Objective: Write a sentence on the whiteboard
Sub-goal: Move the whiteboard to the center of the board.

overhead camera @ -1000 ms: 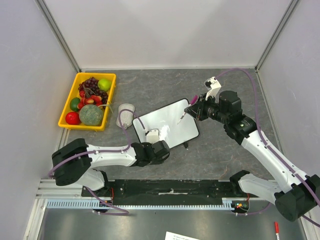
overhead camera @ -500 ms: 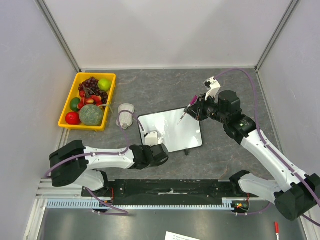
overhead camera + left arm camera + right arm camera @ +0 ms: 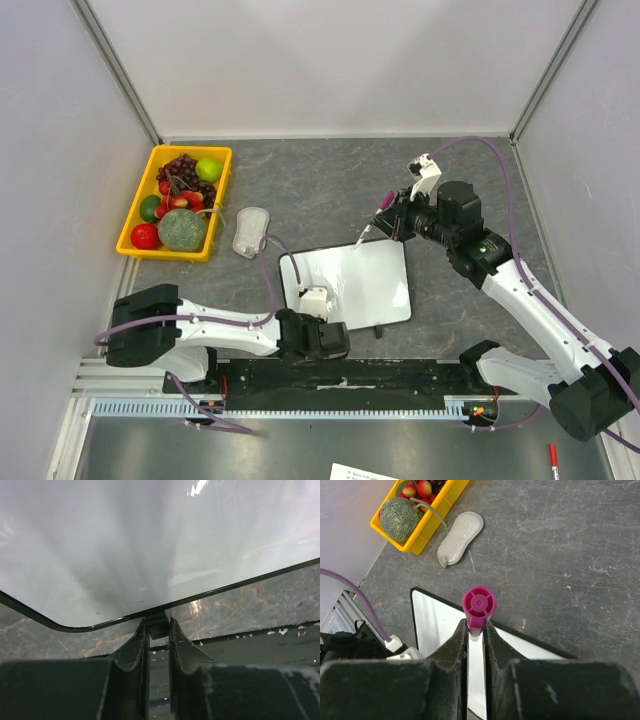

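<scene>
The whiteboard [image 3: 365, 285] lies flat near the front middle of the table, and its white face [image 3: 150, 540] is blank; no sentence shows on it. My left gripper [image 3: 316, 308] is at the board's near left edge. Its jaws are shut on a small black foot [image 3: 158, 628] under the black frame. My right gripper [image 3: 385, 222] hovers over the board's far right corner, shut on a magenta marker [image 3: 479, 606]. The marker's tip [image 3: 362, 238] points down towards the board [image 3: 432, 622].
A yellow bin [image 3: 135, 222] of fruit stands at the far left. A grey oval eraser pad [image 3: 250, 231] lies between the bin and the board, also seen in the right wrist view [image 3: 460, 537]. Grey walls enclose the table on three sides.
The left jaws have closed on the board's foot. The left arm has pulled the board nearer and turned it squarer to the table. The right gripper with the marker has barely moved.
</scene>
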Robot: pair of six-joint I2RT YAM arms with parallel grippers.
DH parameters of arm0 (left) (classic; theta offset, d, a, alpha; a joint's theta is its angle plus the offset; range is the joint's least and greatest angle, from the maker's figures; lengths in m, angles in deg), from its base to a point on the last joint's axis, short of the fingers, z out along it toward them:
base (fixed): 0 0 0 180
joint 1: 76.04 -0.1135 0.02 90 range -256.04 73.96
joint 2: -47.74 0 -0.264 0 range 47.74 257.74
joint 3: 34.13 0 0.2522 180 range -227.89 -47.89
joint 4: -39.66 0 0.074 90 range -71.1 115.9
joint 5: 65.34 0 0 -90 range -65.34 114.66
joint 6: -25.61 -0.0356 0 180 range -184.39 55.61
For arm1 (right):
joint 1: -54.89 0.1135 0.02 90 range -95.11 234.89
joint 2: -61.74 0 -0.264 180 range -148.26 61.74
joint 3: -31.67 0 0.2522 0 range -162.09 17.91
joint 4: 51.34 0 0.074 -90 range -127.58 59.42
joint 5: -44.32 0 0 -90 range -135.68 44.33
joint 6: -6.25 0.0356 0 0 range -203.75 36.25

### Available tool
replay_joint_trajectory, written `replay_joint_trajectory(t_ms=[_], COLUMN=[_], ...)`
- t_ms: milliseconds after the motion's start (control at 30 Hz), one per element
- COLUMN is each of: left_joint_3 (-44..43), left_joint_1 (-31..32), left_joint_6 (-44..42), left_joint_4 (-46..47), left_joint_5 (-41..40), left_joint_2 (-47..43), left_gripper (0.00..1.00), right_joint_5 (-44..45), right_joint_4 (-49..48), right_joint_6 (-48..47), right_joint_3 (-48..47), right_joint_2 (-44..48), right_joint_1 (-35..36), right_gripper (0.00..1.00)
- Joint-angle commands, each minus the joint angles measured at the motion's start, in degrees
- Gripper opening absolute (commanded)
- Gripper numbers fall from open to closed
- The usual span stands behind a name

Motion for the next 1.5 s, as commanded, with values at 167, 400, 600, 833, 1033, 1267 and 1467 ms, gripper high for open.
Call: replay_joint_trajectory(t_ms=[167, 400, 600, 833, 1033, 1267, 1467], left_joint_3=[-6.82, -7.44, -8.84, -13.32, -18.51, -21.68, -24.57], left_joint_1=[6.15, 7.12, 7.3, 7.47, 4.41, -6.66, -20.27], left_joint_6=[6.77, 7.48, 5.98, -1.21, -13.16, -27.75, -36.72], left_joint_4=[-6.4, -7.38, -9.57, -12.38, -11.69, -3.0, 0.62], left_joint_5=[2.01, 1.04, 0.34, -2.03, -1.61, 8.84, 20.36], left_joint_2=[6.86, 6.08, 3.71, -2.0, -6.31, -9.3, -9.75], left_gripper=[0.02, 0.49, 0.74, 0.8, 0.88, 0.88, 0.88], right_joint_5=[0.11, 0.29, 0.03, -1.73, -1.29, -0.59, 0.46], right_joint_4=[-0.67, -0.5, -0.15, 1.79, 2.93, 4.25, 5.66], right_joint_6=[-0.59, -0.5, 0.2, 0.47, 0.47, 0.21, -0.23], right_joint_3=[0.56, 0.82, 0.12, -2.69, -3.13, -2.17, -1.46], right_joint_2=[1.6, 2.3, 3.18, 3.97, 5.2, 6.08, 7.13], right_joint_1=[-0.09, -0.09, -0.09, -0.09, -0.09, -0.17, -0.09], right_gripper=[0.0, 0.0, 0.0, 0.0, 0.0, 0.0, 0.0])
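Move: The left hand already grips the whiteboard's near-edge left foot; the board's middle lies about 11 cm ahead and 7 cm right, at nearly the same height. Its other foot is some 14 cm right and 2 cm ahead, the grey pad about 25 cm ahead and 15 cm left. From the right hand, which still holds the marker, the board's middle lies roughly 8 cm back, 9 cm left and 25 cm below. Left hand drags the foot back about 2 cm, opens, then rises some 15 cm, forward over the whiteboard. ##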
